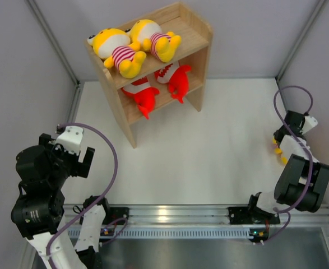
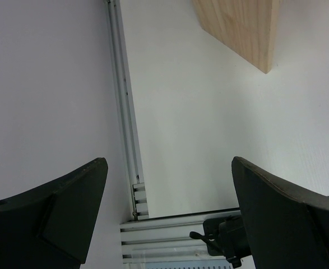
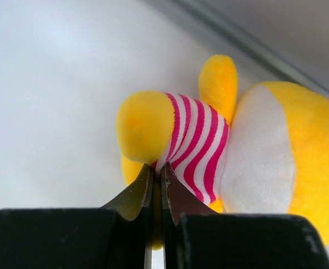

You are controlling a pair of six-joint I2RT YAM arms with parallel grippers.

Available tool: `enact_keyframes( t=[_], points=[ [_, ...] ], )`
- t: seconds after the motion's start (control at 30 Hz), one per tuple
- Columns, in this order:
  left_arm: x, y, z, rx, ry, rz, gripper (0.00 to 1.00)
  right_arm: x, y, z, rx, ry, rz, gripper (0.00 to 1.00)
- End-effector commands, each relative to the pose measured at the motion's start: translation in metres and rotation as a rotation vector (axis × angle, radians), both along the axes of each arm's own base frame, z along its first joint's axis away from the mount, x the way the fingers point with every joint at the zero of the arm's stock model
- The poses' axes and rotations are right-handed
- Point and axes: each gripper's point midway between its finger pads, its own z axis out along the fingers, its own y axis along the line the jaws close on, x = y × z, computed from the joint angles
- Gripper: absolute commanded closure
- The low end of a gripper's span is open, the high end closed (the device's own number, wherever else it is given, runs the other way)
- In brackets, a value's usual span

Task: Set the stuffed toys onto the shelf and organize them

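The wooden shelf [image 1: 119, 115] stands at the back of the table. Two yellow stuffed toys in striped shirts [image 1: 118, 51] [image 1: 154, 38] lie on its top tier, and two red ones [image 1: 143, 95] [image 1: 177, 79] on the lower tier. A third yellow toy [image 3: 203, 140] lies at the far right by the wall, mostly hidden under the arm in the top view. My right gripper [image 3: 158, 175] [image 1: 279, 147] is shut on a pinch of its striped shirt beside a yellow limb. My left gripper [image 2: 170, 168] [image 1: 86, 159] hangs open and holds nothing at the near left.
Grey walls close in the table on the left, back and right. An aluminium rail [image 1: 175, 216] with both arm bases runs along the near edge. A lower corner of the shelf's side panel [image 2: 242, 28] shows in the left wrist view.
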Motion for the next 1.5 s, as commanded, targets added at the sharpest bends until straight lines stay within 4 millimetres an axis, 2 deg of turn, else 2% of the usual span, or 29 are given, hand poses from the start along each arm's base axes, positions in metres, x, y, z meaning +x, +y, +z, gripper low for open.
enact_keyframes(
  t=[0.0,0.1,0.13,0.17,0.23,0.27,0.37,0.4,0.43,0.47,0.5,0.53,0.57,0.6,0.63,0.67,0.73,0.77,0.83,0.9,0.93,1.0,1.03,1.07,1.1,1.13,1.17,1.23,1.47],
  points=[
    [0.001,0.001,0.007,0.010,-0.008,-0.005,0.02,0.076,0.072,0.084,-0.005,-0.324,0.518,1.00],
    [0.002,0.000,0.007,0.009,-0.006,-0.008,0.02,0.095,0.124,0.137,-0.077,-0.400,0.825,1.00],
    [0.002,0.000,0.007,0.008,-0.003,-0.006,0.02,0.103,0.137,0.169,-0.144,-0.441,0.904,1.00],
    [0.002,0.000,0.007,0.009,-0.006,-0.006,0.01,0.099,0.173,0.176,-0.187,-0.419,1.099,1.00],
    [0.003,0.001,0.007,0.011,0.000,-0.005,0.02,0.094,0.213,0.224,-0.289,-0.511,1.335,1.00],
    [0.003,0.001,0.007,0.011,0.000,-0.005,0.01,0.082,0.242,0.242,-0.320,-0.582,1.522,1.00],
    [0.003,0.002,0.006,0.012,0.002,-0.003,0.01,0.059,0.273,0.307,-0.485,-0.765,1.738,1.00],
    [0.003,0.002,0.006,0.009,0.003,-0.001,0.01,0.052,0.279,0.315,-0.505,-0.777,1.791,1.00],
    [0.003,0.001,0.006,0.009,0.003,-0.002,0.02,0.044,0.285,0.345,-0.589,-0.819,1.836,1.00],
    [0.002,0.002,0.007,0.010,0.000,-0.001,0.01,0.036,0.291,0.355,-0.686,-0.831,1.917,1.00],
    [0.003,0.002,0.007,0.010,0.002,-0.001,0.01,0.032,0.292,0.345,-0.633,-0.777,1.962,1.00],
    [0.003,0.002,0.007,0.008,0.002,0.000,0.01,0.023,0.292,0.376,-0.722,-0.787,1.979,1.00],
    [0.003,0.002,0.008,0.008,0.003,0.000,0.02,0.023,0.290,0.384,-0.844,-0.769,2.010,1.00],
    [0.004,0.001,0.009,0.007,0.000,-0.003,0.02,0.029,0.289,0.384,-0.864,-0.745,2.037,1.00],
    [0.004,0.001,0.010,0.004,0.000,-0.001,0.02,0.014,0.291,0.402,-0.960,-0.743,2.086,1.00],
    [0.005,0.000,0.012,0.002,-0.004,-0.007,0.01,0.017,0.293,0.403,-0.980,-0.746,2.120,1.00],
    [0.006,-0.001,0.015,-0.002,-0.009,-0.011,0.01,0.001,0.302,0.434,-1.105,-0.835,2.163,1.00],
    [0.007,-0.001,0.017,-0.001,-0.012,-0.013,0.01,0.006,0.305,0.439,-1.124,-0.868,2.173,1.00],
    [0.009,-0.002,0.020,0.000,-0.017,-0.023,0.01,0.004,0.312,0.469,-1.259,-0.973,2.157,1.00],
    [0.010,-0.005,0.020,0.000,-0.018,-0.045,0.02,0.010,0.320,0.477,-1.287,-1.045,2.163,1.00],
    [0.010,-0.006,0.020,-0.002,-0.019,-0.055,0.01,0.006,0.328,0.491,-1.358,-1.138,2.173,1.00],
    [0.011,-0.010,0.019,-0.010,-0.017,-0.076,0.01,0.011,0.336,0.489,-1.341,-1.252,2.227,1.00],
    [0.012,-0.011,0.019,-0.013,-0.014,-0.081,0.02,-0.007,0.343,0.475,-1.005,-1.283,2.395,1.00],
    [0.012,-0.012,0.019,-0.016,-0.015,-0.086,0.01,-0.014,0.346,0.499,-1.538,-1.382,2.336,1.00],
    [0.012,-0.013,0.019,-0.021,-0.014,-0.091,0.02,-0.015,0.350,0.492,-1.504,-1.372,2.364,1.00],
    [0.013,-0.014,0.018,-0.026,-0.009,-0.096,0.02,-0.026,0.366,0.492,-1.303,-1.385,2.447,1.00],
    [0.014,-0.014,0.018,-0.028,-0.010,-0.099,0.01,0.002,0.373,0.480,-1.133,-1.363,2.497,1.00],
    [0.017,-0.013,0.017,-0.030,0.000,-0.090,0.02,0.003,0.384,0.484,-1.244,-1.427,2.492,1.00],
    [0.020,-0.009,0.017,-0.036,0.007,-0.072,0.02,0.041,0.393,0.461,-1.117,-1.417,2.529,1.00]
  ],
)
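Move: My right hand already has the striped yellow toy. Its place is the free right end of the shelf's top board, about 45 cm left, 14 cm ahead and 40 cm up. The middle yellow toy sits some 9 cm left of that spot and 3 cm nearer, the left yellow toy about 20 cm left and 7 cm nearer; the right red shark lies some 24 cm beneath it. From my left hand the spot is about 33 cm ahead, 35 cm right, 12 cm up. I keep the toy pinched by its lower body in my right fingers and sweep it up some 45 cm and left about 40 cm to the shelf top, swinging forward first, then back while climbing. The wrist turns right over until the fingers point level to my left; I finish by easing forward and left and sinking 3 or 4 cm over the board's free end. ##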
